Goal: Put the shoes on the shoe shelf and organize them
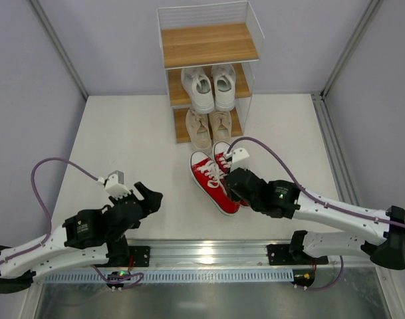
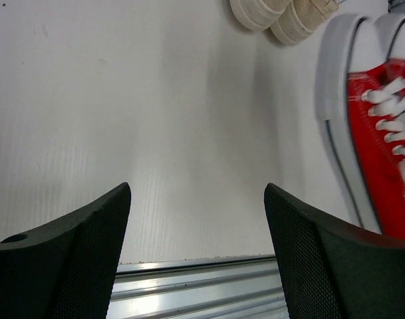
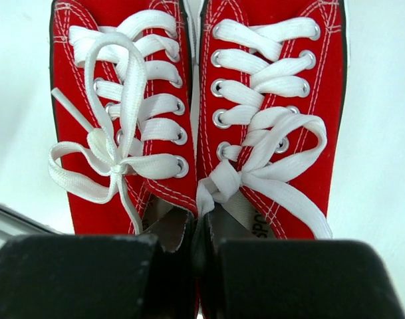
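The pair of red shoes [image 1: 212, 176] with white laces is held side by side above the table in front of the shoe shelf [image 1: 209, 43]. My right gripper [image 1: 239, 183] sits over their heel ends. In the right wrist view one finger is inside each shoe, and the right gripper [image 3: 201, 266] is shut on the two adjoining inner walls of the left red shoe [image 3: 122, 100] and the right red shoe [image 3: 275, 86]. The white shoes [image 1: 209, 86] sit on the middle tier and the beige shoes [image 1: 209, 126] on the bottom tier. My left gripper [image 1: 149, 198] hovers open and holds nothing.
The shelf's top board is bare. The left wrist view shows the left gripper [image 2: 197, 219] above white table, a metal rail [image 2: 195, 286] under it, a red shoe [image 2: 382, 133] to its right and the beige toes [image 2: 282, 16] beyond. Frame posts stand at both table sides.
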Action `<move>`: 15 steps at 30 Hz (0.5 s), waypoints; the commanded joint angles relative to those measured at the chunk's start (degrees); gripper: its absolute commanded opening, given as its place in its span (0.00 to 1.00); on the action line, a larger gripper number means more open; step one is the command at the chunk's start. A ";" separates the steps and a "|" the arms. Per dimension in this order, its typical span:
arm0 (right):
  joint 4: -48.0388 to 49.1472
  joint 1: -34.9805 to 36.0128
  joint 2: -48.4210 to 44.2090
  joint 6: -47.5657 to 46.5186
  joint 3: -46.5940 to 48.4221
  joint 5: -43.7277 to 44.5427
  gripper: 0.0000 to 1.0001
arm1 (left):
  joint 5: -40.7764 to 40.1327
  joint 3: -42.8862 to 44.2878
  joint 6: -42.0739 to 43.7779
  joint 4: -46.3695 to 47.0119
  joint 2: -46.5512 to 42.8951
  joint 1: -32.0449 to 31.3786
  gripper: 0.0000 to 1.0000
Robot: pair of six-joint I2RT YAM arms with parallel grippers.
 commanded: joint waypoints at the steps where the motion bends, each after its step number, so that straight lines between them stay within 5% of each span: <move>1: 4.90 0.11 -4.97 -9.68 14.51 6.92 0.04 | -1.94 0.58 1.63 2.01 0.89 0.17 0.80; 6: 7.35 0.03 -3.31 -21.90 25.87 10.69 0.04 | -2.20 0.85 2.60 2.62 0.90 0.17 0.80; 15: 22.72 -2.95 14.17 -42.03 51.08 18.61 0.04 | -0.54 1.28 4.18 2.89 0.46 0.17 0.80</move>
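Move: The right gripper already holds both red shoes clear of the table; they are to go on the shoe shelf's top board, whose middle lies about 30 cm ahead, 7 cm left and 16 cm above. The white shoes on the middle board are some 24 cm ahead, 8 cm left and 5 cm up; the beige shoes below are about 25 cm ahead, 8 cm left and 10 cm down. From the left hand the top board is roughly 34 cm ahead, 21 cm right and 14 cm up. Raise the right gripper fast, about 27 cm, keeping its pinch on the two inner sides of the red shoes. Let it drift forward as it climbs, more so near the end, closing on the top board, and tip the wrist up some 30 degrees so that the toes lift above that board's front edge. ##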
